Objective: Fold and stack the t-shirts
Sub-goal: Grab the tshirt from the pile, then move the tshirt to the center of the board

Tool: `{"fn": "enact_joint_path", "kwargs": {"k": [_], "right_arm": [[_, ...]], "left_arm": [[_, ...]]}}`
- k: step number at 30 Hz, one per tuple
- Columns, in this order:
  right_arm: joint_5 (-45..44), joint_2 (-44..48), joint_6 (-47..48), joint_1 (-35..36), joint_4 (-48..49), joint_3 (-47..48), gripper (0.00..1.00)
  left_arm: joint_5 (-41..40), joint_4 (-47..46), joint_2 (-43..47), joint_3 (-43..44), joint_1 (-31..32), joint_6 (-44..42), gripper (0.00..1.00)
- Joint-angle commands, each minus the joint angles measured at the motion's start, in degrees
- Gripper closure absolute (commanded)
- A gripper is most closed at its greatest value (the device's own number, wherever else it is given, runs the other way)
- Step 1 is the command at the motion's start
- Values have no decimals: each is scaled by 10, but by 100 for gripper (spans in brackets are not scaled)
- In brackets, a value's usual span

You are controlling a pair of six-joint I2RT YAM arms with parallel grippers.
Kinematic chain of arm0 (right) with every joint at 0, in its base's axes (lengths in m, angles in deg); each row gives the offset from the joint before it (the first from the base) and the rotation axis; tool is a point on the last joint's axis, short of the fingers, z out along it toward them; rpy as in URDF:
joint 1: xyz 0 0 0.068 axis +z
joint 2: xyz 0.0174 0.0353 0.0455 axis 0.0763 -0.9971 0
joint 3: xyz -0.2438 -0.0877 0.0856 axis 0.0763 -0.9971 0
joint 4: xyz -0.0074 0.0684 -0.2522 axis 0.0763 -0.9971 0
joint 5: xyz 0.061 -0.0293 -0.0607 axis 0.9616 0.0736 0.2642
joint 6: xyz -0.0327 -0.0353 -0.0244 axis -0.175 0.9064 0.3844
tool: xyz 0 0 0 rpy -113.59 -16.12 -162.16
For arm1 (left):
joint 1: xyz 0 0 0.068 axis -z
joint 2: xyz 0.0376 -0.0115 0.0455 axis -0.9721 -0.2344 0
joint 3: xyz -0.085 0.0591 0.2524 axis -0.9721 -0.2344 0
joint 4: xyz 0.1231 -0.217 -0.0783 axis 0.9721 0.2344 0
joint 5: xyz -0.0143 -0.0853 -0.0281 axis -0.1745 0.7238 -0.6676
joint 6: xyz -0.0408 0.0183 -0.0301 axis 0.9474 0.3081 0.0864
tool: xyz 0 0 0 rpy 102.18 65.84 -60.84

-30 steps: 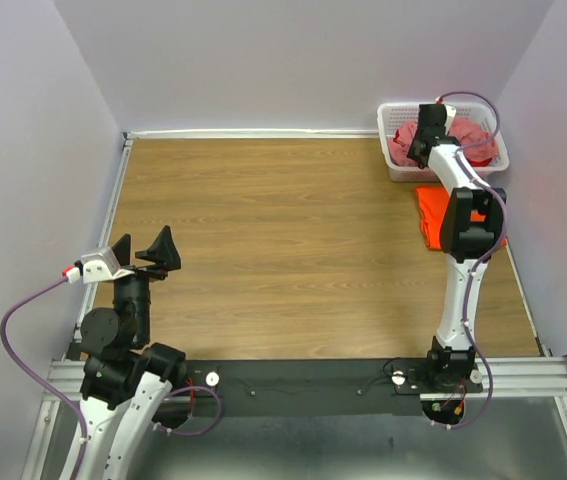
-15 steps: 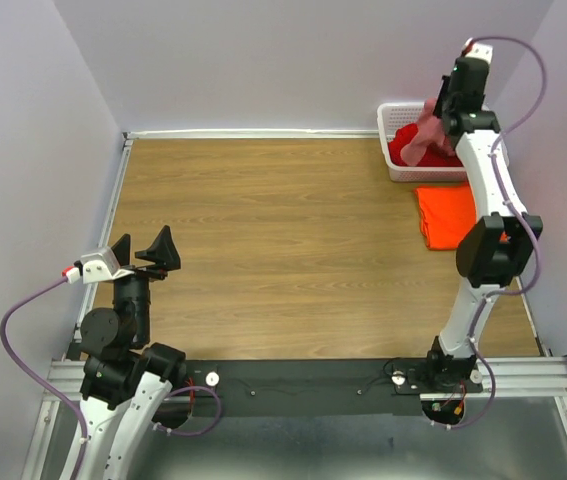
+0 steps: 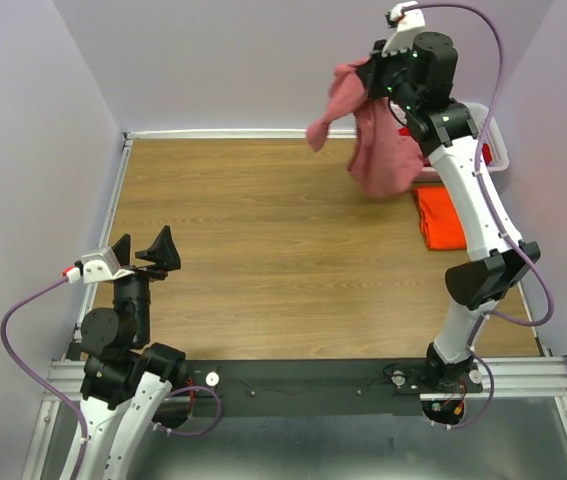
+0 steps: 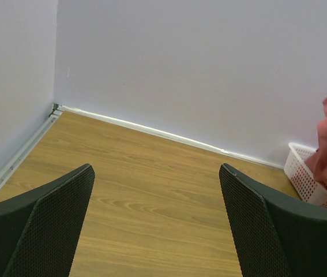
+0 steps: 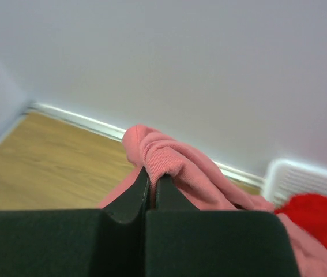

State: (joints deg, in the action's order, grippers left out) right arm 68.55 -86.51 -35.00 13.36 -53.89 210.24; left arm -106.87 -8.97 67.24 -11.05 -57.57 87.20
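My right gripper is raised high over the back right of the table and is shut on the salmon-pink t-shirt, which hangs down from it, clear of the basket. In the right wrist view the pink cloth is pinched between the closed fingers. A folded bright orange t-shirt lies flat on the table in front of the basket. A deep red t-shirt lies in the basket. My left gripper is open and empty at the near left, above the bare wood.
The white lattice basket stands in the back right corner, mostly behind my right arm; it also shows in the left wrist view. Walls close in the table at the back and on both sides.
My right gripper has risen out of the basket and swung up and left, pulling the salmon-pink t-shirt out with it. The left arm has not moved.
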Motion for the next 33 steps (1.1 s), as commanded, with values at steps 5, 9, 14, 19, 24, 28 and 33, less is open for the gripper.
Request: {"fn": "enact_joint_path", "kwargs": {"k": [5,9,14,19,24,28,33], "right_arm": [[90,-21,-76,102,23,69,99],[89,-50,-125,192,44,4,99],[73,-146,-196,275,73,7,93],[93,-238,-227,316,72,92,64],[-16,-194,-168,310,71,1,20],[-64,-140,-172,244,71,-122,19],[-47,-137,-221,145,72,-198,20]], "left_arm": [[17,-19,4,-8,-2,-12,3],[33,-23,-3,-9,-2,-14,3],[63,-27,-26,-7,-2,-14,3],[96,-22,-55,3,-2,1,3],[113,-15,-75,6,-2,28,3],[124,-11,-97,4,-2,51,3],[134,-19,-128,-2,-2,73,3]]}}
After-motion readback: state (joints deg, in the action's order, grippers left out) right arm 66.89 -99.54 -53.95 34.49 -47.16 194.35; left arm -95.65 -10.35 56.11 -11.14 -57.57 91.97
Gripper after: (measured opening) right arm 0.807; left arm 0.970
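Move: Pinched in the right gripper, the pink t-shirt is bound for the open left-middle of the table, about 35 cm left of this hand, 10 cm back and 43 below. The bin stands some 22 cm to the hand's right, 9 farther out and 38 below; the orange t-shirt lies about 23 right, 11 back and 43 below. From the left hand that open table is roughly 21 cm ahead, 11 right and 32 below. Sweeping fast to the left, about 35 cm, the right hand carries the pink t-shirt away from the bin, rising slightly, then dropping over 20 cm and drawing back, turning counter-clockwise and tipping down. Its fingers open late in the swing and let go; it then returns some 14 cm right and forward. The open left hand eases right, forward and down towards the cloth, about 6 cm, turning clockwise. ##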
